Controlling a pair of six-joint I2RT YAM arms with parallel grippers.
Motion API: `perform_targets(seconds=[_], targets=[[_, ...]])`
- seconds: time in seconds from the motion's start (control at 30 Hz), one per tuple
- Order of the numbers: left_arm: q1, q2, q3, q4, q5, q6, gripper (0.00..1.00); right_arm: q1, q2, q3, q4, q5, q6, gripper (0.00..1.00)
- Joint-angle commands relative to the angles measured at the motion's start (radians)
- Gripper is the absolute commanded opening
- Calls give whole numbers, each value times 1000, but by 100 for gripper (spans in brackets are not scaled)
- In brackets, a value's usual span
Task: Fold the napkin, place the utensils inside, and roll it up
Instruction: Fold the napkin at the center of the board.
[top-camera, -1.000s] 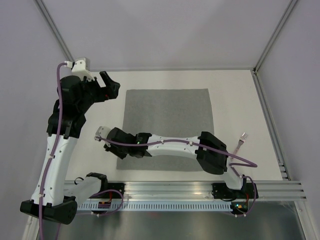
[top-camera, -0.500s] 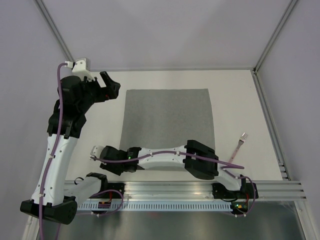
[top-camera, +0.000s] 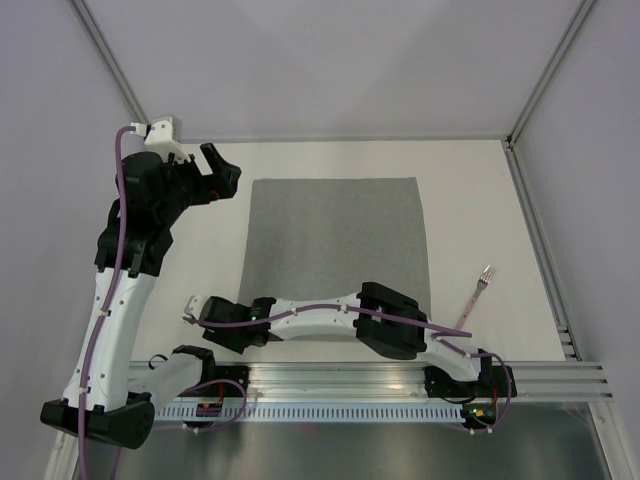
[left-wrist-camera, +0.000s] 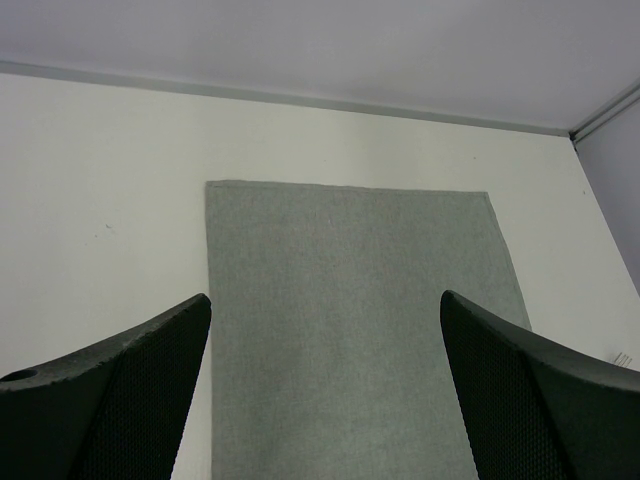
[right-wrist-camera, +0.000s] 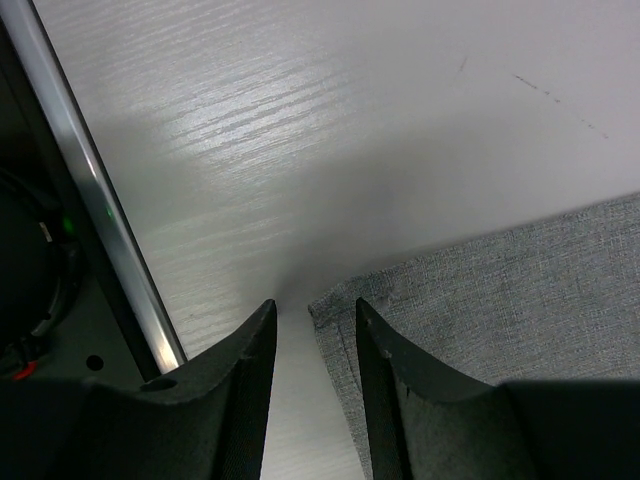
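The grey napkin (top-camera: 340, 240) lies flat and unfolded on the white table, also in the middle of the left wrist view (left-wrist-camera: 350, 260). My right gripper (top-camera: 222, 335) reaches across to its near left corner. In the right wrist view the right gripper (right-wrist-camera: 316, 305) is open, low over the table. The napkin's corner (right-wrist-camera: 335, 300) lies in the gap between the fingers (right-wrist-camera: 385, 390), and nothing is pinched. The pink-handled fork (top-camera: 477, 292) rests right of the napkin. My left gripper (top-camera: 222, 172) hovers wide open and empty beyond the far left corner; its view looks out across the table between its fingers (left-wrist-camera: 130, 390).
A metal rail (top-camera: 400, 375) runs along the table's near edge, close behind the right gripper; it shows in the right wrist view (right-wrist-camera: 95, 200). Side walls (top-camera: 560, 120) enclose the table. The right forearm (top-camera: 330, 310) lies low across the napkin's near edge.
My right arm has swung from over the napkin's left part down to its near left corner, and its jaws have widened. The left arm, napkin and fork have not moved.
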Motion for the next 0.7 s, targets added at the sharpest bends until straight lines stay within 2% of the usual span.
perform_targets(seconds=[0.0,0.17,0.4,0.67], targets=[[5,-7,2,21,24,12,100,5,16,37,-30,31,9,44],[3,-7,-1,20,24,12,100,5,21,28,-24,34,9,40],[3,-2,-4,24,22,12,100,1,-7,14,-26,43,-16,16],[3,-2,-4,32,24,9,100,-2,-56,98,-68,8,-31,6]])
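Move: The napkin's near left corner lies right between my right hand's fingertips, about level across the board and perhaps 1 cm below the hand point. The napkin's middle is some 18 cm farther out and 21 cm to the right of that hand, and the board's near edge is about 5 cm back. From my left hand the same corner is roughly 20 cm back, 4 cm to the left and 36 cm below. With my right hand already down around the napkin's near left corner, I stay in place and shut the slightly open fingers on it, pinching the cloth at the tips. As they finish closing I start straight up, rising only about 1 cm and keeping the slanted wrist as it is. ##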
